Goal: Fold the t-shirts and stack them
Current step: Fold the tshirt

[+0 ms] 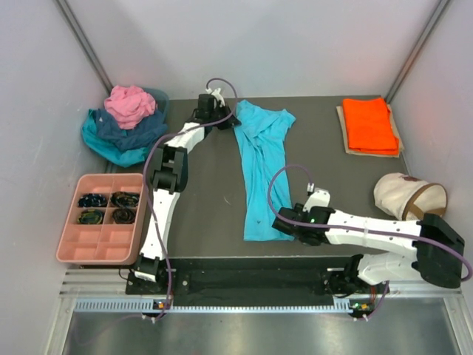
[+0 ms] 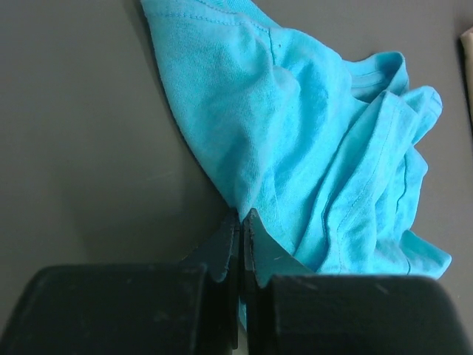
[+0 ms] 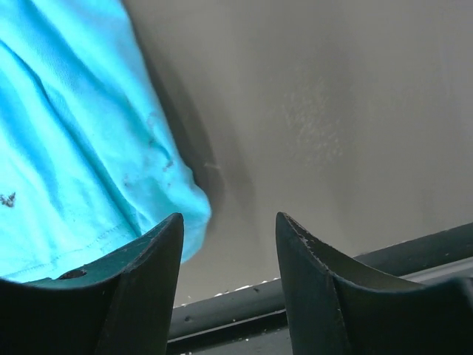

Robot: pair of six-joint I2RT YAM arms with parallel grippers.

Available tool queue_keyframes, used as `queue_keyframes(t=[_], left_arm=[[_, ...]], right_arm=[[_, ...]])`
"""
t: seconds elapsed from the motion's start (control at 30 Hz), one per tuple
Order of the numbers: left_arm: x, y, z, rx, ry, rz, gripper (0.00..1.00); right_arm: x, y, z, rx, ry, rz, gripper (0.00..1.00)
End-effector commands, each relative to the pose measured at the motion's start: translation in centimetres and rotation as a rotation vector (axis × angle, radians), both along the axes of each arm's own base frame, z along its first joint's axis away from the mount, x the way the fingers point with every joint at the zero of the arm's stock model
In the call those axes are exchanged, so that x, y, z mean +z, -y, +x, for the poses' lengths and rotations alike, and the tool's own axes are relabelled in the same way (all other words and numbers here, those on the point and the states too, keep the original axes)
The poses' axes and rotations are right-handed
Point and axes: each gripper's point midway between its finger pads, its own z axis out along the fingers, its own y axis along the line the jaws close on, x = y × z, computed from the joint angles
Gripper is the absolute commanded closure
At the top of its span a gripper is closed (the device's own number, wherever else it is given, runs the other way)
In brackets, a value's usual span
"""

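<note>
A bright turquoise t-shirt (image 1: 260, 166) lies as a long, narrow strip down the middle of the dark table. My left gripper (image 1: 228, 119) is at its far left corner, shut on the cloth; the left wrist view shows the turquoise t-shirt (image 2: 310, 133) pinched between the closed fingertips of the left gripper (image 2: 242, 222). My right gripper (image 1: 284, 231) stands open just right of the shirt's near corner. In the right wrist view the shirt's hem (image 3: 81, 148) lies beside the left finger (image 3: 148, 266), with nothing between the jaws of the right gripper (image 3: 229, 222). An orange t-shirt (image 1: 369, 124) lies folded at the far right.
A heap of pink, navy and teal shirts (image 1: 126, 122) sits at the far left. A pink compartment tray (image 1: 103, 244) holding dark coiled items stands at the left. A cream bag with a brown strap (image 1: 408, 197) rests at the right. The table's front rail (image 3: 310, 288) runs just under the right fingers.
</note>
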Motion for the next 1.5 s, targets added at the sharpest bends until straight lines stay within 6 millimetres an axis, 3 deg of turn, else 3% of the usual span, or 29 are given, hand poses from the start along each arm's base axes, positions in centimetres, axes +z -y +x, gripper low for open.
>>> queue_keyframes(t=[0.0, 0.07, 0.13, 0.17, 0.27, 0.3, 0.37, 0.43, 0.53, 0.67, 0.7, 0.73, 0.77, 0.8, 0.83, 0.87, 0.93, 0.97, 1.03, 1.07, 1.13, 1.27, 1.47], left_arm=[[-3.5, -2.9, 0.4, 0.049, -0.068, 0.072, 1.00], [-3.5, -3.3, 0.7, 0.056, -0.064, 0.069, 1.00], [-3.2, -3.1, 0.7, 0.043, -0.061, 0.047, 0.89], [-3.0, -3.0, 0.6, 0.040, -0.068, 0.029, 0.65], [-1.0, -2.2, 0.3, 0.016, -0.043, -0.020, 0.24], [0.0, -2.2, -0.1, 0.026, -0.039, -0.033, 0.01], [3.0, -2.2, 0.1, 0.041, 0.009, -0.056, 0.01], [3.8, -2.4, -0.5, 0.049, 0.002, -0.060, 0.01], [7.3, -2.1, -2.4, 0.066, 0.045, -0.117, 0.01], [8.7, -1.5, -9.6, 0.113, 0.002, -0.162, 0.01], [8.7, -1.4, -10.8, 0.130, 0.001, -0.150, 0.01], [10.8, -0.2, -12.8, 0.117, 0.035, -0.150, 0.01], [8.4, -0.5, -15.0, 0.132, -0.023, -0.109, 0.01], [8.0, 0.6, -16.9, 0.117, -0.040, -0.089, 0.01], [9.2, 0.8, -18.4, 0.109, -0.022, -0.087, 0.01], [6.7, 0.4, -20.8, 0.116, -0.072, -0.057, 0.01], [6.8, 1.1, -23.9, 0.083, -0.083, -0.060, 0.01], [4.6, 0.5, -26.1, 0.077, -0.140, -0.038, 0.01], [3.8, 0.4, -28.7, 0.052, -0.187, -0.026, 0.01], [1.9, -0.5, -30.6, 0.062, -0.237, -0.001, 0.01], [0.5, -1.4, -33.2, 0.061, -0.265, 0.015, 0.01], [-1.1, -3.0, -36.5, 0.067, -0.316, 0.046, 0.01], [-2.2, -2.9, -39.8, 0.027, -0.357, 0.043, 0.01]], right_arm=[[2.7, 1.1, 1.6, -0.023, 0.093, 0.004, 0.47], [2.9, 1.2, 1.7, -0.021, 0.100, 0.003, 0.47], [2.9, 1.2, 1.9, -0.018, 0.104, 0.001, 0.47], [2.9, 1.1, 1.9, -0.012, 0.105, -0.002, 0.46], [2.9, 0.9, 2.3, 0.009, 0.108, -0.009, 0.46], [2.9, 0.7, 2.5, 0.008, 0.111, -0.004, 0.46], [3.2, 0.4, 2.8, 0.026, 0.117, -0.003, 0.47], [3.8, 0.1, 3.3, 0.029, 0.133, 0.014, 0.47], [5.0, 0.3, 4.6, 0.032, 0.164, 0.040, 0.47], [6.1, 0.9, 6.5, 0.066, 0.184, 0.106, 0.47], [6.5, 1.4, 8.0, 0.031, 0.216, 0.147, 0.47], [6.8, 1.2, 8.1, 0.082, 0.211, 0.164, 0.47], [6.9, 1.4, 8.6, 0.082, 0.215, 0.173, 0.47], [7.1, 1.9, 9.3, 0.071, 0.222, 0.175, 0.47], [7.0, 1.7, 9.7, 0.100, 0.216, 0.159, 0.47], [7.0, 1.7, 10.0, 0.107, 0.211, 0.151, 0.47], [7.2, 1.3, 10.5, 0.131, 0.201, 0.137, 0.47], [7.0, 1.1, 10.6, 0.130, 0.191, 0.139, 0.47], [6.6, 0.6, 10.5, 0.137, 0.179, 0.164, 0.47], [6.6, 0.3, 10.6, 0.137, 0.184, 0.183, 0.47], [5.9, 0.1, 10.2, 0.130, 0.173, 0.213, 0.48], [5.1, -0.3, 9.9, 0.124, 0.157, 0.242, 0.48], [4.6, -0.3, 9.4, 0.128, 0.137, 0.249, 0.49]])
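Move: The left hand still pinches the t-shirt's far-left edge, close to the table; the near-left corner lies about 49 cm back towards the base and 3 cm to its right, slightly lower. The far sleeve is some 22 cm to that hand's right and level with it. The right hand, already open, hovers by the near-right corner, which is about 3 cm to its left, 1 cm back and 4 cm below; the near-left corner is roughly 20 cm to its left and 2 cm back. After a last tug of about 1.5 cm to the left, the left hand opens wide to let go of the far edge, lifts a little, then sweeps some 36 cm back along the shirt's left side towards the near-left corner, sinking again at the end with its fingers tipped about 15 degrees further down. The right hand, holding nothing and keeping its half-open gap, draws about 9 cm forward and 4 cm up, away from the near-right corner, beside the shirt's right edge. ##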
